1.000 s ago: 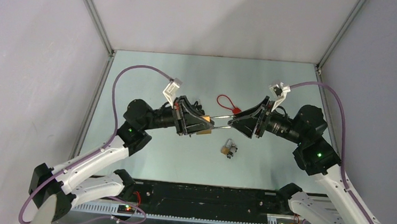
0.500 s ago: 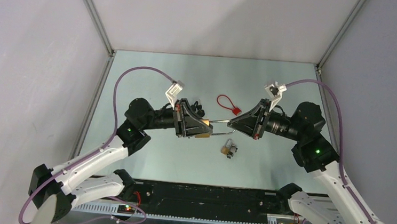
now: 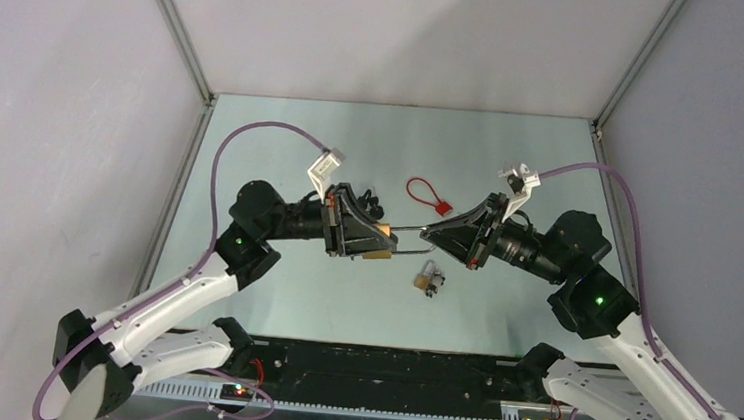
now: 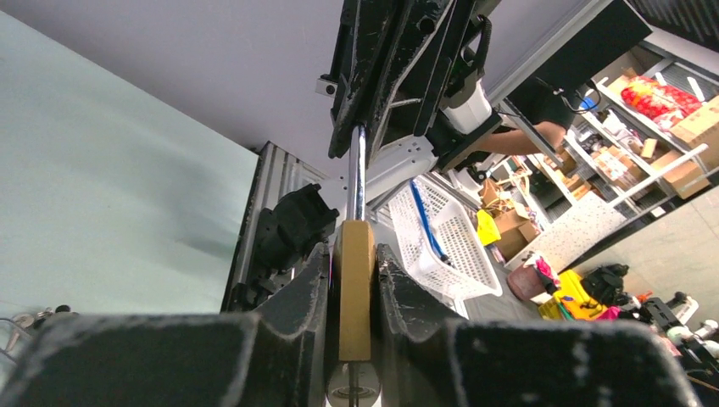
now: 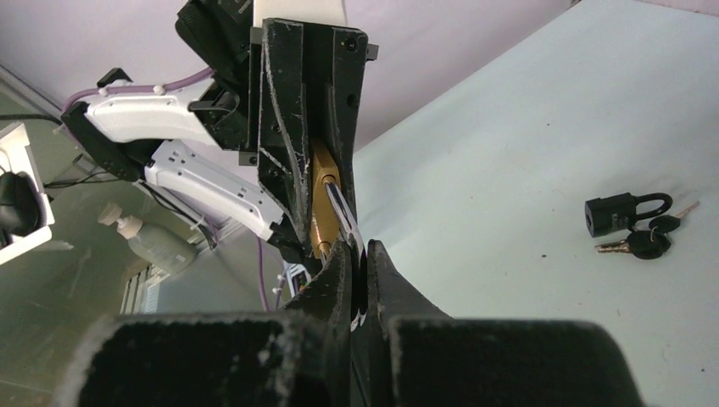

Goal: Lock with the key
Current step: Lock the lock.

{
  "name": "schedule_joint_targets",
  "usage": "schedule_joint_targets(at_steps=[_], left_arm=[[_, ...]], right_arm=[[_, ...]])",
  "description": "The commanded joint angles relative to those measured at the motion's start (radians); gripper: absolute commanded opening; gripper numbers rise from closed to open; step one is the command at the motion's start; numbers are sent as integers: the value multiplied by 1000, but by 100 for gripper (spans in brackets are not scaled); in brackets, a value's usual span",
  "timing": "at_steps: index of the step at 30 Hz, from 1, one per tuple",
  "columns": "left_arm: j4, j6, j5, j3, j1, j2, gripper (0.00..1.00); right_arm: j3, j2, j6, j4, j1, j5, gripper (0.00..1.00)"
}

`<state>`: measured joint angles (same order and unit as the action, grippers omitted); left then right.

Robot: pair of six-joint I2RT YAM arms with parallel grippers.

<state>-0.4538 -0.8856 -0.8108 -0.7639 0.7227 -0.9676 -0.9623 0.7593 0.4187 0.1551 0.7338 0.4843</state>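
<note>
A brass padlock (image 3: 380,241) hangs above the table, its body clamped between the fingers of my left gripper (image 3: 386,239). In the left wrist view the padlock (image 4: 355,284) sits edge-on between the pads of the left gripper (image 4: 356,254), and its steel shackle (image 4: 358,174) points away toward the right gripper. My right gripper (image 3: 426,236) is shut on the shackle (image 3: 408,241). In the right wrist view the shackle (image 5: 342,214) runs into the closed tips of the right gripper (image 5: 358,250). Keys (image 3: 437,284) lie on the table; neither gripper holds one.
A small padlock (image 3: 428,275) lies on the table just below the held one. A black padlock (image 5: 617,212) with keys (image 5: 646,242) lies behind the left gripper. A red loop tie (image 3: 425,193) lies farther back. Metal frame posts line both sides.
The right gripper's jaws, open around the shackle a second ago, have shut on it. The right arm has shifted slightly left; the left arm holds still.
</note>
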Motion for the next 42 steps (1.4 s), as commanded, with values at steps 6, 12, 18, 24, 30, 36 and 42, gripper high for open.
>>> schedule_joint_targets(at_steps=[6,12,18,24,30,36,42], left_arm=[[-10,42,125,-88,51,-32,0],[49,88,174,-128,51,-54,0],[138,121,210,-170,44,-102,0],[152,110,233,-200,16,-136,0],[152,104,261,-241,9,-152,0],[153,113,265,-282,5,-169,0],[154,110,269,-338,-25,-210,0]], right_arm=[[108,110,153,-225,182,-62,0],[147,170,183,-285,267,-53,0],[167,225,216,-340,320,-10,0],[185,287,212,-370,361,22,0],[210,347,177,-385,397,7,0],[216,419,132,-374,419,-47,0],[221,500,54,-402,419,-84,0]])
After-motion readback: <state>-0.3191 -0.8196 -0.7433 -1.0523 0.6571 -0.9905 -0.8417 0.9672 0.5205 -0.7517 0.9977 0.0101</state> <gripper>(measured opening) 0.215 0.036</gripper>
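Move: The left hand already holds the brass lock's body; the shackle bend, pinched in the right hand, lies about 8 cm to its right, 1 cm ahead and nearly level. From the right hand the lock body lies roughly 8 cm left and 2 cm back, at about the same height. The small brass lock is some 3 cm ahead and 3 cm right of the right hand, the red lock about 17 cm ahead and 7 cm right, both around 34 cm below. Still pinching the shackle bend, the right hand rises with the left, which keeps its grip on the lock body; both climb about 10 cm and drift a little forward. The right also shifts about 4 cm left, towards the body, its fingers tilting upward some 35 degrees, while the left tilts only slightly. ##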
